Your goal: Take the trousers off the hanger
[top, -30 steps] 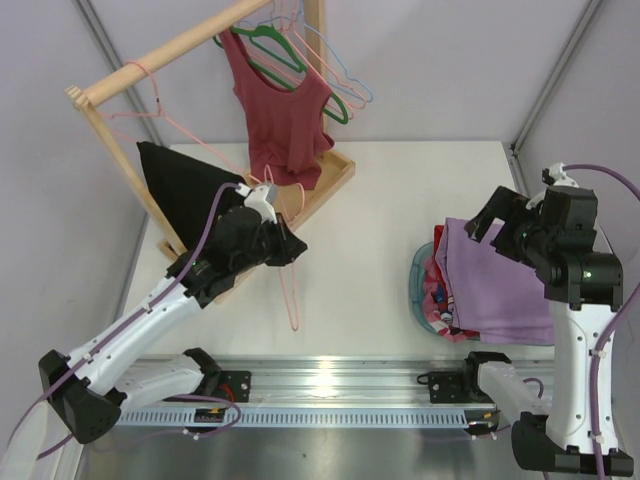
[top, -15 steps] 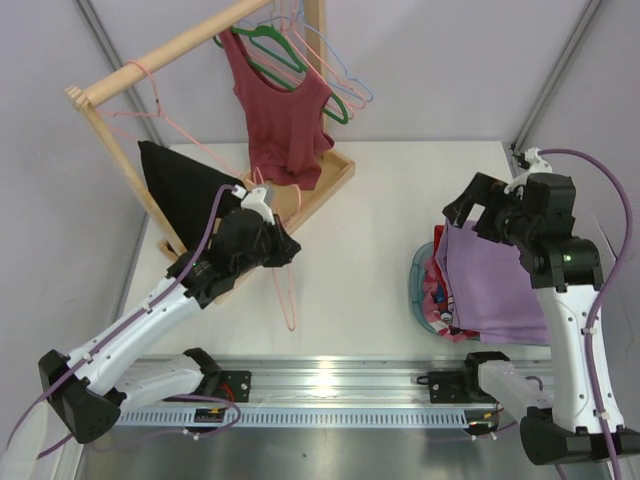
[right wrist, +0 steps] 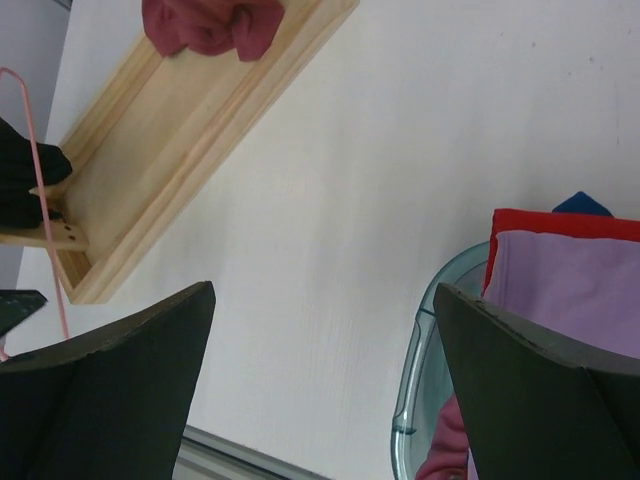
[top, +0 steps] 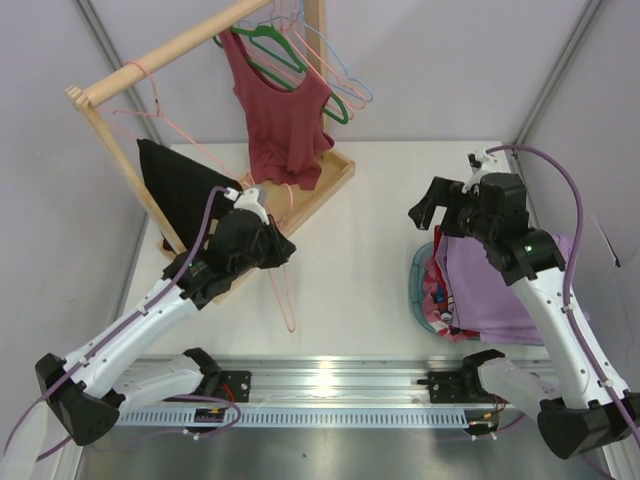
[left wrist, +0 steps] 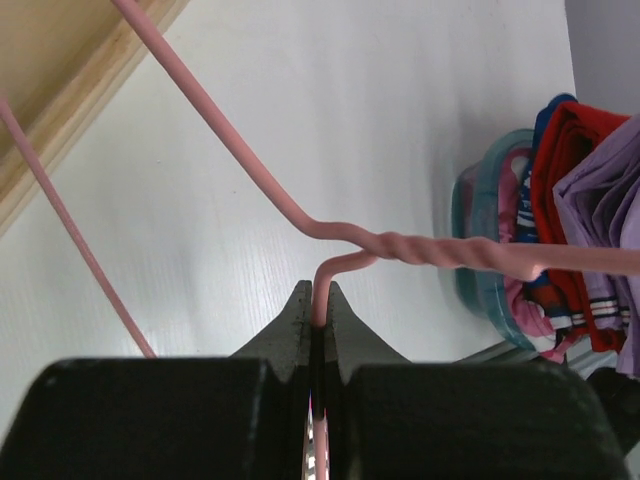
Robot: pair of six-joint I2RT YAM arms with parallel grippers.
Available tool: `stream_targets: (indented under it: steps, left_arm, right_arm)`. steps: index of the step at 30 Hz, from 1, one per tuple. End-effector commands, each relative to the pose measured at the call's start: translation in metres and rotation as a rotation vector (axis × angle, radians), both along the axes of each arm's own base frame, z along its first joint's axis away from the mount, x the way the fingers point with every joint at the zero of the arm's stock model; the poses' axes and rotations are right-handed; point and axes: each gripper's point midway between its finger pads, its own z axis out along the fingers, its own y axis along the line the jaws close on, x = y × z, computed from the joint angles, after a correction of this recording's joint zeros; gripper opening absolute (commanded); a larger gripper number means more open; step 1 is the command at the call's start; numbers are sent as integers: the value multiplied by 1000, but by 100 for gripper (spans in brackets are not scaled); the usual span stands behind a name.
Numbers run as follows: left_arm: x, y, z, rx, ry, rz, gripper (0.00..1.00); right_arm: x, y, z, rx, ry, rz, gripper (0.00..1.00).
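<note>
The lilac trousers [top: 500, 290] lie folded on top of the clothes pile in the teal basket [top: 417, 285] at the right, free of any hanger. They also show in the left wrist view [left wrist: 610, 190] and the right wrist view [right wrist: 580, 290]. My left gripper [top: 275, 245] is shut on a shoulder wire of the bare pale pink hanger [top: 285, 295], which dangles over the table. The wire is pinched between the left gripper's [left wrist: 317, 295] jaws just under the hanger's twisted neck [left wrist: 430, 250]. My right gripper [top: 432, 210] hangs open and empty over the table, left of the basket.
A wooden rack [top: 150, 60] stands at the back left with a maroon top [top: 280, 110] on a green hanger [top: 290, 70], a black garment [top: 180, 180] and another pink hanger [top: 150, 100]. Its base tray [right wrist: 170, 170] lies on the table. A metal rail [top: 330, 385] runs along the near edge.
My right arm has swung left off the trousers pile, and its jaws now hang over the bare table. The left gripper, with the hanger, has drifted slightly left.
</note>
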Motion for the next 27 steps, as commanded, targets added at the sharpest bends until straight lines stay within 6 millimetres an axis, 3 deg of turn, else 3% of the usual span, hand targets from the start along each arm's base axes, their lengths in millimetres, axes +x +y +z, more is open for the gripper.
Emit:
stream_targets:
  steps: [1,3,10,17,21,27]
  left_arm:
    - [4,9,25,-79,7,132,0]
    - [7,16,27,-140,35,242,0]
    - [12,26,35,-243,92,413,0]
    - [14,29,24,-266,217,566,0]
    - [14,28,26,-264,259,608,0]
    - [18,27,29,-253,240,632,0]
  right_arm:
    - [4,11,19,16,-150,38,99]
    - [3,16,9,-12,-173,69,99]
    - [-7,47,35,-26,-375,186,99]
    - [-17,95,41,-98,-448,299,99]
    - [-34,132,46,-126,-504,388,99]
    - [-51,163,62,-98,-538,438,99]
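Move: The left hand holds the empty pink hanger by its neck; the hanger's near corner sits about 13 cm back, straight in line and 8 cm below. The black trousers are some 10 cm ahead, 22 cm left and 5 cm lower. For the right hand, that corner is roughly 19 cm back, 31 cm left and 14 cm down; the basket is 8 cm back, 18 cm right and 22 cm below. Open, the right hand sweeps about 16 cm left and slightly back towards the hanger the left turns counter-clockwise. ##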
